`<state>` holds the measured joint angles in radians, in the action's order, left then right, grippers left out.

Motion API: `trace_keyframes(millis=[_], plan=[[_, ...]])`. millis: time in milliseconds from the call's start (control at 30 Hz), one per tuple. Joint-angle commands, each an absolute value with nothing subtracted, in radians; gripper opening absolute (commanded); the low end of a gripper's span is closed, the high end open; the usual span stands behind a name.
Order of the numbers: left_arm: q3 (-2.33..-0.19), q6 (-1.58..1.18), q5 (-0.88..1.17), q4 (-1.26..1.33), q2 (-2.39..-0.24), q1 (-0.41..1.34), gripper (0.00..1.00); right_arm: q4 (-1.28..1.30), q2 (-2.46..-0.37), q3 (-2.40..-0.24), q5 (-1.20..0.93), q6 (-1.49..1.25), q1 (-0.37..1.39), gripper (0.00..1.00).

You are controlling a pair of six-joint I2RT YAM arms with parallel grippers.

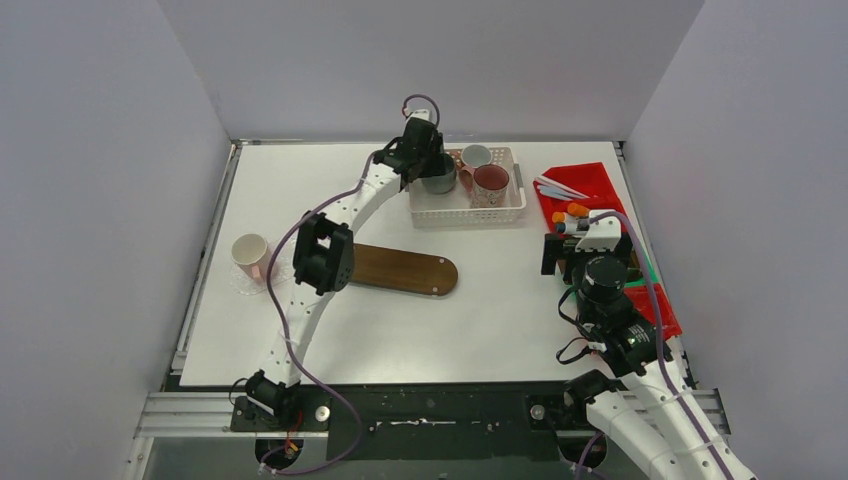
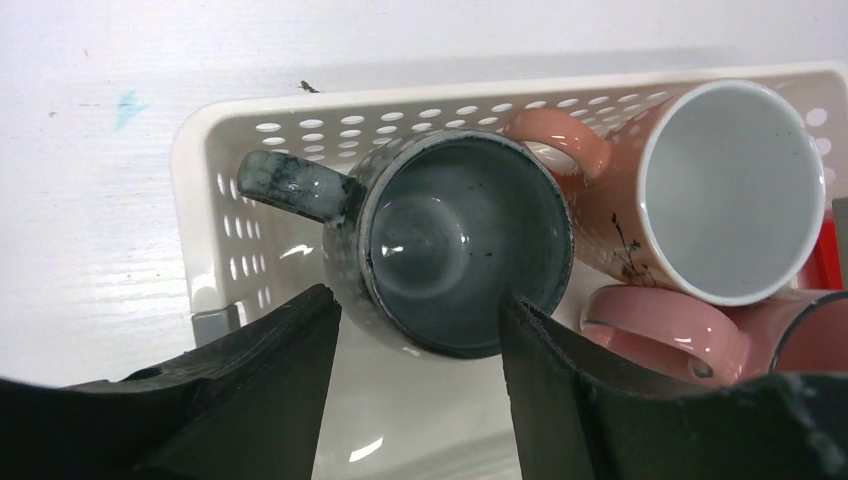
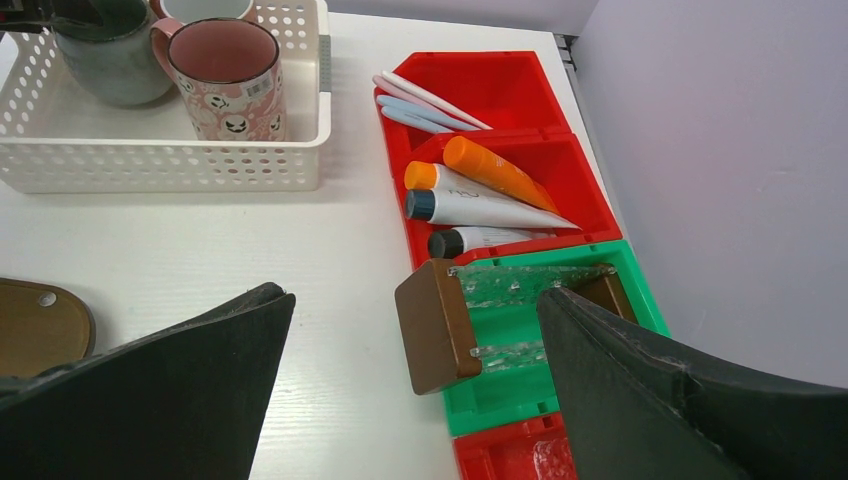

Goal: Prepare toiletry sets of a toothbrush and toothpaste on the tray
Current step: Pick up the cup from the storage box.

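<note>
My left gripper (image 2: 418, 298) hangs over the white basket (image 2: 200, 170) at the back of the table, jaws half closed. Its left finger (image 2: 300, 340) sits outside the dark green mug (image 2: 450, 240) below the handle. The right finger (image 2: 540, 350) overlaps the mug's mouth, with a gap showing between them. Beside it are a white mug with a pink handle (image 2: 730, 190) and a pink mug (image 3: 225, 70). A pinkish-white mug (image 1: 249, 252) stands at the far left. The wooden tray (image 1: 405, 270) lies bare mid-table. Toothbrushes (image 3: 430, 100) and toothpaste tubes (image 3: 480, 205) lie in red bins. My right gripper (image 3: 415, 292) is open, holding nothing.
A green bin (image 3: 600, 330) in front of the right gripper holds a brown wooden block (image 3: 435, 325) with clear plastic pieces. Another red bin (image 3: 510, 455) lies nearer. Grey walls close in the table on three sides.
</note>
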<state>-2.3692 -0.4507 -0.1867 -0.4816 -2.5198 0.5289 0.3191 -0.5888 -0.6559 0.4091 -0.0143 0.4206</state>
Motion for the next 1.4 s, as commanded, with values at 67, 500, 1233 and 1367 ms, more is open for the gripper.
trace_keyframes(millis=[67,500,1233,1367], plan=[[-2.419,-0.572,-0.177,-0.394,-2.575,0.511,0.56,0.277,-0.591,-0.653,0.407,-0.008,0.424,1.00],[-2.414,-0.664,-0.089,-0.385,-2.587,0.492,0.30,0.276,-0.580,-0.650,0.405,-0.007,0.424,1.00],[-2.276,-0.690,-0.147,-0.386,-2.275,0.506,0.00,0.272,-0.559,-0.653,0.396,-0.008,0.425,1.00],[-2.177,-0.698,-0.159,-0.372,-2.186,0.508,0.00,0.276,-0.562,-0.674,0.371,-0.008,0.424,1.00]])
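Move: The grey cup's middle is about 3 cm right of the left hand, 1 cm ahead and some 7 cm below, with its near left rim almost under the open fingers. The salmon mug stands about 9 cm to the right of the cup and 2 cm farther out; the pink patterned mug stands some 12 cm to its right and 4 cm nearer. From the idle right hand, the cup lies roughly 33 cm ahead, 25 cm left and 20 cm below. The left hand, fingers half open, sinks about 4 cm over the left rim of the grey cup, edging a little forward while the wrist rolls some 10 degrees with its left side dipping, and closes to pinch the cup's left wall, one finger inside and one outside. Keeping that pinch, it then rises about 5 cm, picking up speed, and draws back and slightly left, away from the other mugs. ##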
